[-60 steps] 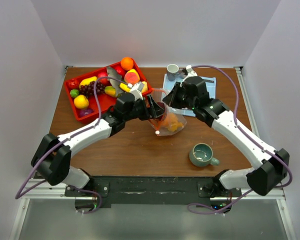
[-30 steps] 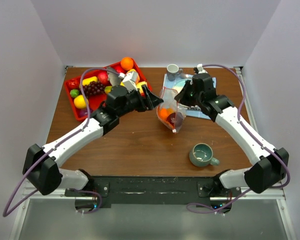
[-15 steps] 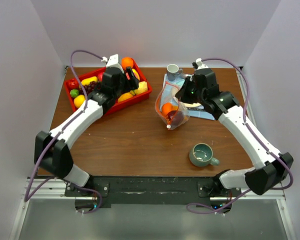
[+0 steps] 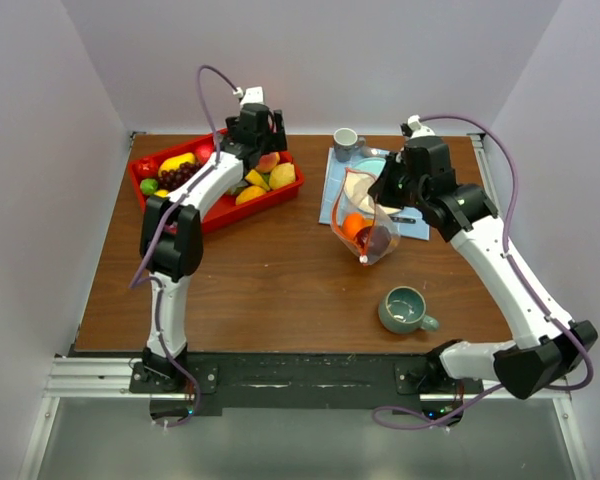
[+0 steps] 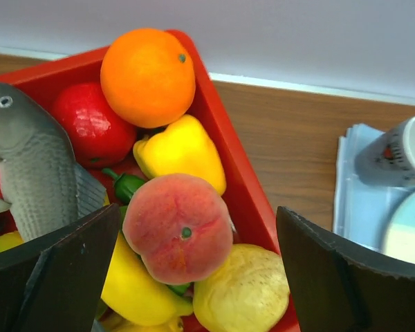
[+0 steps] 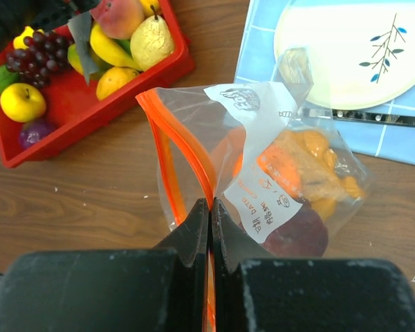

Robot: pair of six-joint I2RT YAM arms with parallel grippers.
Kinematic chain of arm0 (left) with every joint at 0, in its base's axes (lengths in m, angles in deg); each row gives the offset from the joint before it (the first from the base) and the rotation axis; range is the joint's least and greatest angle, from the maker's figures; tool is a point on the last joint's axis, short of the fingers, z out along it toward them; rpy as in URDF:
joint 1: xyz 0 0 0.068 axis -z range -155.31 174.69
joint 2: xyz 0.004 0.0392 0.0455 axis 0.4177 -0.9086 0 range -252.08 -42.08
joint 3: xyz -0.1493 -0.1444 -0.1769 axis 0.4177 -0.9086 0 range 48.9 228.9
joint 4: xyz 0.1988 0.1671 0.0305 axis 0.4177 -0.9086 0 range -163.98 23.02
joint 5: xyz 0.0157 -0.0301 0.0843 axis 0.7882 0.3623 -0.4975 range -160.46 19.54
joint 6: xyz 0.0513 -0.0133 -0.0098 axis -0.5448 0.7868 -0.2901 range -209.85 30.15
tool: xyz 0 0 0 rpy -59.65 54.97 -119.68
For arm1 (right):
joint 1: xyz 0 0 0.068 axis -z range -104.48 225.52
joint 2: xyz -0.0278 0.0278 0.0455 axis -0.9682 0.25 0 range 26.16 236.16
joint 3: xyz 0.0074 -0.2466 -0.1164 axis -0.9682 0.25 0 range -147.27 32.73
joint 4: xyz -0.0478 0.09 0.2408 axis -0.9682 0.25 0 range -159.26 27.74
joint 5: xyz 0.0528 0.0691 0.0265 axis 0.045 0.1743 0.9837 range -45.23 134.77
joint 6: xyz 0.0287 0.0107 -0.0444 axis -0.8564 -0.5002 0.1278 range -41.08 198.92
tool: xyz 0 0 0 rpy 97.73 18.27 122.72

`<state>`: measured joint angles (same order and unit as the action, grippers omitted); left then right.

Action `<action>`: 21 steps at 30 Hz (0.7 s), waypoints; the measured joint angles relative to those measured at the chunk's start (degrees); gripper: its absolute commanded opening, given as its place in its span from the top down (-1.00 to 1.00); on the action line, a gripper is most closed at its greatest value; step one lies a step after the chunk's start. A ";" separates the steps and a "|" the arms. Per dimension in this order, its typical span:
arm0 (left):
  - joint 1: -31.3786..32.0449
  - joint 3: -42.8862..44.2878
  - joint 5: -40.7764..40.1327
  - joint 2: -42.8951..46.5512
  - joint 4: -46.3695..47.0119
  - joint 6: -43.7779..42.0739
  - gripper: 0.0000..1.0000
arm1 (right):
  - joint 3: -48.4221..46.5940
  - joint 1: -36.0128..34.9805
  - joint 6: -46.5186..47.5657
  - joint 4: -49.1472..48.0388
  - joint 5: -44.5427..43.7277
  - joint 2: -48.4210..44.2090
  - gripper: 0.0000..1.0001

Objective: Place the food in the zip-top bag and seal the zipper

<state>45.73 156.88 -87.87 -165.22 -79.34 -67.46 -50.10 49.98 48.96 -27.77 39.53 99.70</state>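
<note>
My right gripper (image 4: 380, 196) (image 6: 209, 205) is shut on the zip-top bag (image 4: 366, 228) (image 6: 263, 159) at its orange zipper (image 6: 171, 142). The bag hangs above the table with its mouth gaping. Orange pieces (image 6: 311, 162) and a dark red piece (image 6: 299, 234) of food lie inside it. My left gripper (image 4: 261, 138) (image 5: 197, 228) stands open over the far right corner of the red tray (image 4: 242, 210) (image 5: 229, 149). Between its fingers sit a peach (image 5: 180, 225) and a pale yellow fruit (image 5: 243, 296). An orange (image 5: 147, 68), a yellow pepper (image 5: 183, 149) and grapes (image 6: 38, 52) lie in the tray too.
A grey toy fish (image 5: 34, 159) lies in the tray. A blue mat (image 6: 259, 41) at the back right carries a plate (image 6: 353, 48), a knife (image 6: 373, 119) and a white cup (image 4: 346, 140). A green mug (image 4: 405, 308) stands near the front right.
My left arm has swung away from the bag to the tray's far corner and its jaws have opened wide. My right gripper has carried the hanging bag slightly right.
</note>
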 measured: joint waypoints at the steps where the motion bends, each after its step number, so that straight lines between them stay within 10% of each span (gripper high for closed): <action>1: 0.00 0.39 -0.39 -1.03 -0.31 -0.11 -0.98 | 0.00 0.00 0.04 0.04 0.00 0.33 1.00; 10: -0.04 -2.29 -3.45 -3.52 -1.70 -0.55 -0.88 | -0.11 -0.02 0.13 -0.35 1.16 3.34 1.00; 21: -0.42 -7.87 -1.53 -2.27 4.61 -1.09 0.18 | -0.11 -0.02 -0.24 -1.38 3.19 3.65 1.00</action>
<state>45.31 149.01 -89.40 -167.49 -74.73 -68.55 -50.21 49.96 48.72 -29.14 42.72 103.35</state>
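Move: The peach lies in the red tray roughly 8 cm below the open left hand, nearly straight under it and only about 1 cm to its left. From the peach, the pear is some 6 cm back and 5 cm to the right, the yellow pepper 5 cm farther out, and the grey fish about 10 cm to the left. From the right hand, the peach is some 14 cm ahead, 32 cm to the left and 19 cm lower. Down onto the peach comes the left hand, sinking about 7 cm, most of it early, with a slight drift left and a small tip of the wrist. Then, nearly still, it closes its wide-open fingers until the pads pinch the peach's left and right sides. The right hand keeps the bag rim pinched while easing about 2 cm down and to the left. ##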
